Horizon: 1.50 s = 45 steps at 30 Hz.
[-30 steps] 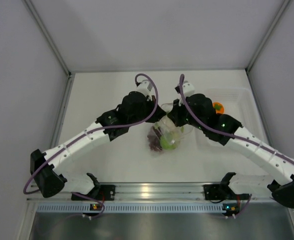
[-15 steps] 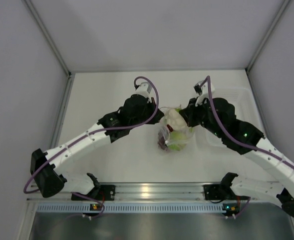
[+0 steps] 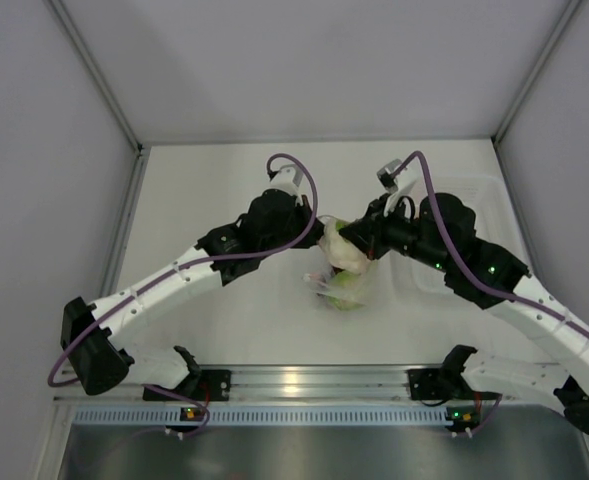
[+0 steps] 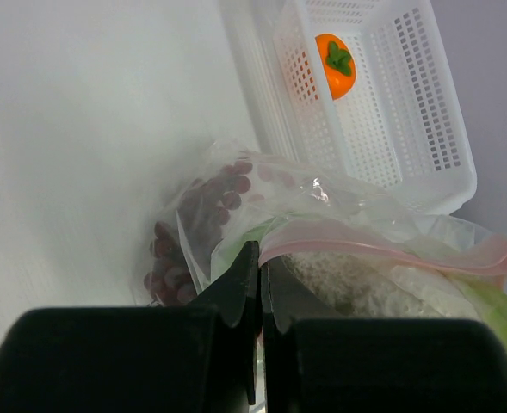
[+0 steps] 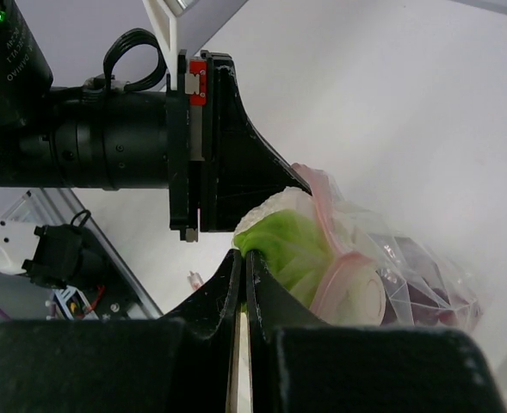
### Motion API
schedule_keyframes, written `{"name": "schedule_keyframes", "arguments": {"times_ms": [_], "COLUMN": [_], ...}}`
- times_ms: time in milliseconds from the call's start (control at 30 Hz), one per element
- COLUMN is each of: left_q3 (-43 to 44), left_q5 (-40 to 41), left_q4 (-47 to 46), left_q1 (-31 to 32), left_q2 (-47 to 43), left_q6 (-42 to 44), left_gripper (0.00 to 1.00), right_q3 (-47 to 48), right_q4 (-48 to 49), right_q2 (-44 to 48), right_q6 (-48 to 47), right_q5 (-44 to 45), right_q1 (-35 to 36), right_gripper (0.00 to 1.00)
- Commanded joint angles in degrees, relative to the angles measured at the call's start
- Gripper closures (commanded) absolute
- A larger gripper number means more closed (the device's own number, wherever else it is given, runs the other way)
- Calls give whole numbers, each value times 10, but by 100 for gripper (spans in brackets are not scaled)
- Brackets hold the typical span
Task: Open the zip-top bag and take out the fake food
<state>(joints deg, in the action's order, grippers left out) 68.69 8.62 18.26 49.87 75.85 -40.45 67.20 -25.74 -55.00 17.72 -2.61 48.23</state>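
The zip-top bag [image 3: 340,283] hangs between my two grippers above the table's middle. My left gripper [image 4: 260,254] is shut on the end of its pink zip strip [image 4: 382,248]. My right gripper [image 5: 244,256] is shut on a green leaf of the leafy vegetable [image 5: 292,245], which sticks up out of the bag's mouth [image 3: 338,250]. The grape bunch [image 4: 203,225] and a green piece [image 3: 347,293] are still inside the bag. The orange fruit [image 4: 336,64] lies in the white basket [image 4: 412,103]. In the top view my left gripper [image 3: 320,237] and right gripper [image 3: 346,238] face each other closely.
The white basket [image 3: 471,196] stands at the right of the table, partly under my right arm. White walls close in the back and both sides. A metal rail [image 3: 304,380] runs along the near edge between the arm bases.
My right arm has risen at the bag, still shut on the leafy vegetable. The vegetable has risen out of the mouth. The bag has shifted slightly right.
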Motion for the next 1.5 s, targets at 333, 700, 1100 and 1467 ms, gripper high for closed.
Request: {"name": "schedule_keyframes", "arguments": {"times_ms": [333,700,1100,1467], "left_q3": [-17,-21,-41,-61], "left_q5": [32,45,63,54], "left_q4": [-2,-2,-2,-2], "left_q1": [-2,-1,-12,-28], "left_q2": [-10,-1,-11,-44], "left_q6": [-16,-24,-31,-30], "left_gripper": [100,100,100,100], "right_q3": [-9,-22,91,123], "right_q4": [155,227,116,23], "right_q2": [96,103,58,40], "right_q6": [4,40,-4,-59], "right_q5": [105,131,313,402], "right_q1": [2,1,-6,-112], "right_gripper": [100,100,100,100]}}
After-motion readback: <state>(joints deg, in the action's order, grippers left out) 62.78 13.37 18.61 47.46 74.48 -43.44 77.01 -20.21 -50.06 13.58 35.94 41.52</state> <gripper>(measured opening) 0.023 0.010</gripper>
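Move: Beyond and to the right of the right hand is the white basket, about 16 cm ahead, 31 cm right and 21 cm below; the orange persimmon in it sits some 18 cm ahead, 24 cm right and 21 cm below. The green cabbage in the bag is level with this hand, 2 cm right and 20 cm below. From the left hand, holding the bag's pink rim, the basket is about 10 cm ahead, 36 cm right, 13 cm lower. Drawing the already gripped cauliflower up through the bag's mouth, the right hand first rises and slips rightward, then swings mainly right and a little forward towards the basket, ending some 15 cm right and 12 cm higher; it turns clockwise about 45 degrees while the fingertips tip up. The left hand keeps its pinch on the rim, sinking and easing left a few centimetres. ##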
